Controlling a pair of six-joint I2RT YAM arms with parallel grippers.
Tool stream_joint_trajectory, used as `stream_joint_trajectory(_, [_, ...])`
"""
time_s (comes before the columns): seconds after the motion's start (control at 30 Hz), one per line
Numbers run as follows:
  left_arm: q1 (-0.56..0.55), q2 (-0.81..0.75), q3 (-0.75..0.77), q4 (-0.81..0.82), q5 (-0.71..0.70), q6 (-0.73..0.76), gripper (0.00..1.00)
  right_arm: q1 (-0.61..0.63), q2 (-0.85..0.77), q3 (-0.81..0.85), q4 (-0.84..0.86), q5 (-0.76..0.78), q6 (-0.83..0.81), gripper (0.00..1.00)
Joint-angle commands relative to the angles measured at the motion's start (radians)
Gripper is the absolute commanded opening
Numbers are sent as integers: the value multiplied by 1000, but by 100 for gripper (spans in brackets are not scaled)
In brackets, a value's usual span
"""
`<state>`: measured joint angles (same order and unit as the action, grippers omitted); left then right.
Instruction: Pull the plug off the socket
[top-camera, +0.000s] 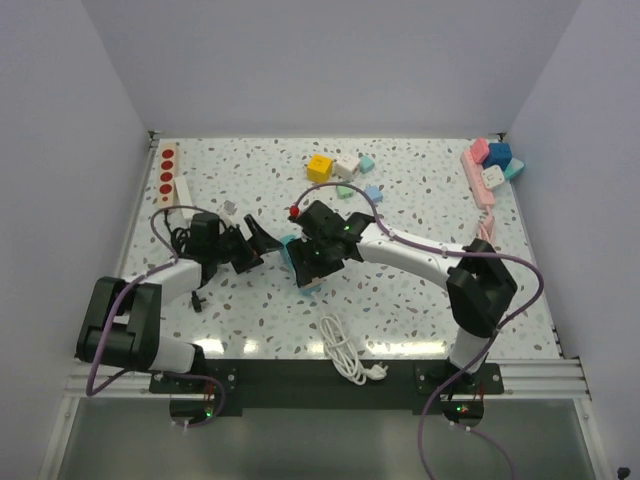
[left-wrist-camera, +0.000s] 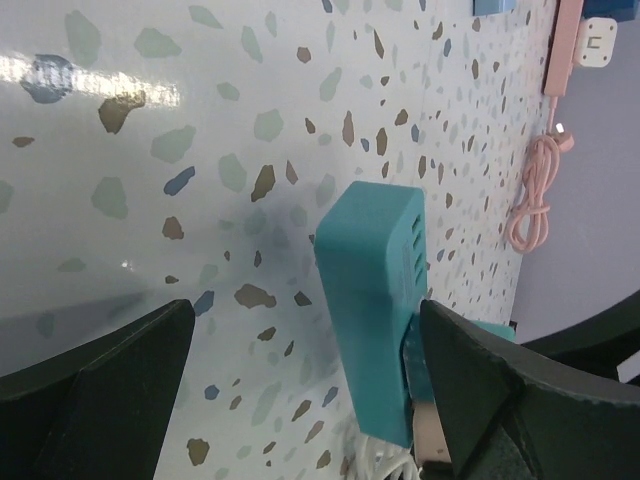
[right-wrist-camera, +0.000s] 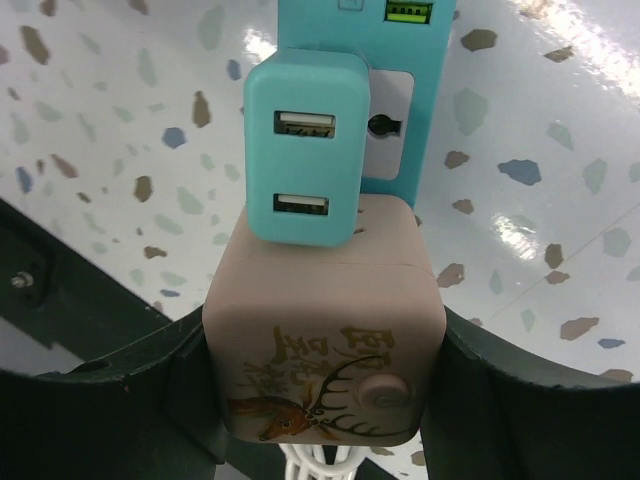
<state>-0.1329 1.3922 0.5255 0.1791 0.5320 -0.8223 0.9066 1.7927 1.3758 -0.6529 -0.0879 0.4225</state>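
Note:
A teal socket strip (right-wrist-camera: 400, 130) lies mid-table, also seen at its end (left-wrist-camera: 375, 300) and from above (top-camera: 291, 247). On it sit a teal USB charger (right-wrist-camera: 305, 145) and a beige cube plug (right-wrist-camera: 325, 330) printed with a deer. My right gripper (right-wrist-camera: 325, 370) is shut on the beige plug, a finger pressed against each side; a white cable (right-wrist-camera: 315, 462) comes out beneath it. My left gripper (left-wrist-camera: 305, 350) is open around the strip's end, with the strip close to its right finger (left-wrist-camera: 500, 390). From above, both grippers meet at the strip: left (top-camera: 262, 238), right (top-camera: 315, 255).
A coiled white cable (top-camera: 345, 352) lies near the front edge. A pink power strip (top-camera: 480, 178) with blue blocks (top-camera: 500, 157) is at the back right. A white strip with red sockets (top-camera: 168, 172) sits back left. A yellow cube (top-camera: 319, 167) and small adapters (top-camera: 345, 170) lie behind.

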Motion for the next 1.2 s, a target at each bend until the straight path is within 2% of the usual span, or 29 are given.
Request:
stream_joint_trajectory(0.0, [-46, 51, 34, 135, -46, -98, 100, -14, -82, -27, 142, -104, 68, 0])
stream_joint_trajectory(0.2, [-112, 99, 42, 200, -133, -192, 100, -15, -118, -102, 268, -167, 171, 0])
stream_joint_trajectory(0.4, [-178, 140, 57, 238, -133, -215, 100, -14, -141, -146, 335, -161, 208, 0])
stream_joint_trajectory(0.67, [-212, 182, -4, 318, -104, -256, 85, -21, -187, -187, 461, -136, 259, 0])
stream_joint_trajectory(0.77, [-214, 195, -12, 371, -74, -270, 71, -28, -188, -187, 496, -168, 272, 0])
stream_joint_trajectory(0.8, [-214, 199, -13, 387, -64, -273, 59, -32, -188, -187, 501, -176, 280, 0])
stream_joint_trajectory(0.87, [-215, 203, -16, 424, -49, -282, 46, -40, -194, -193, 509, -181, 292, 0])
stream_joint_trajectory(0.9, [-215, 203, -21, 434, -46, -285, 35, -49, -196, -195, 515, -187, 298, 0])
stream_joint_trajectory(0.97, [-215, 202, -27, 448, -46, -285, 24, -63, -194, -190, 501, -196, 303, 0])
stream_joint_trajectory(1.0, [-215, 200, -27, 447, -46, -282, 14, -66, -193, -185, 492, -199, 300, 0])
stream_joint_trajectory(1.07, [-215, 205, -25, 433, -47, -265, 7, -75, -193, -172, 469, -200, 294, 0])
stream_joint_trajectory(1.1, [-215, 206, -24, 419, -52, -255, 0, -83, -191, -166, 441, -200, 283, 0])
stream_joint_trajectory(1.17, [-215, 212, -1, 340, -82, -200, 0, -90, -196, -143, 402, -200, 260, 0])
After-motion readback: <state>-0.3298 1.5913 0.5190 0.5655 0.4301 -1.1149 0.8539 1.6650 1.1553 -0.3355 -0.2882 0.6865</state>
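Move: The teal socket's far end is about 6 cm to the right of the open left hand, barely 1 cm farther out and slightly lower. The right hand already grips the pink plug in its near part; that far end lies some 8 cm ahead of the right hand, 4 cm left and about 2 cm lower. The charger sits between, 4 cm ahead and 1 cm left; the white cord lies about 15 cm back, 7 cm right and 8 cm below. The socket's far end is taken by the left hand, which moves about 7 cm right and a little forward, dipping slightly on the way and rising again, then closes its fingers and pinches that end. The right hand keeps its grip on the pink plug, easing about 2 cm left, slightly back and, late, 2 cm up, while rolling its left side up some 20 degrees so the fingers point more to the left. ##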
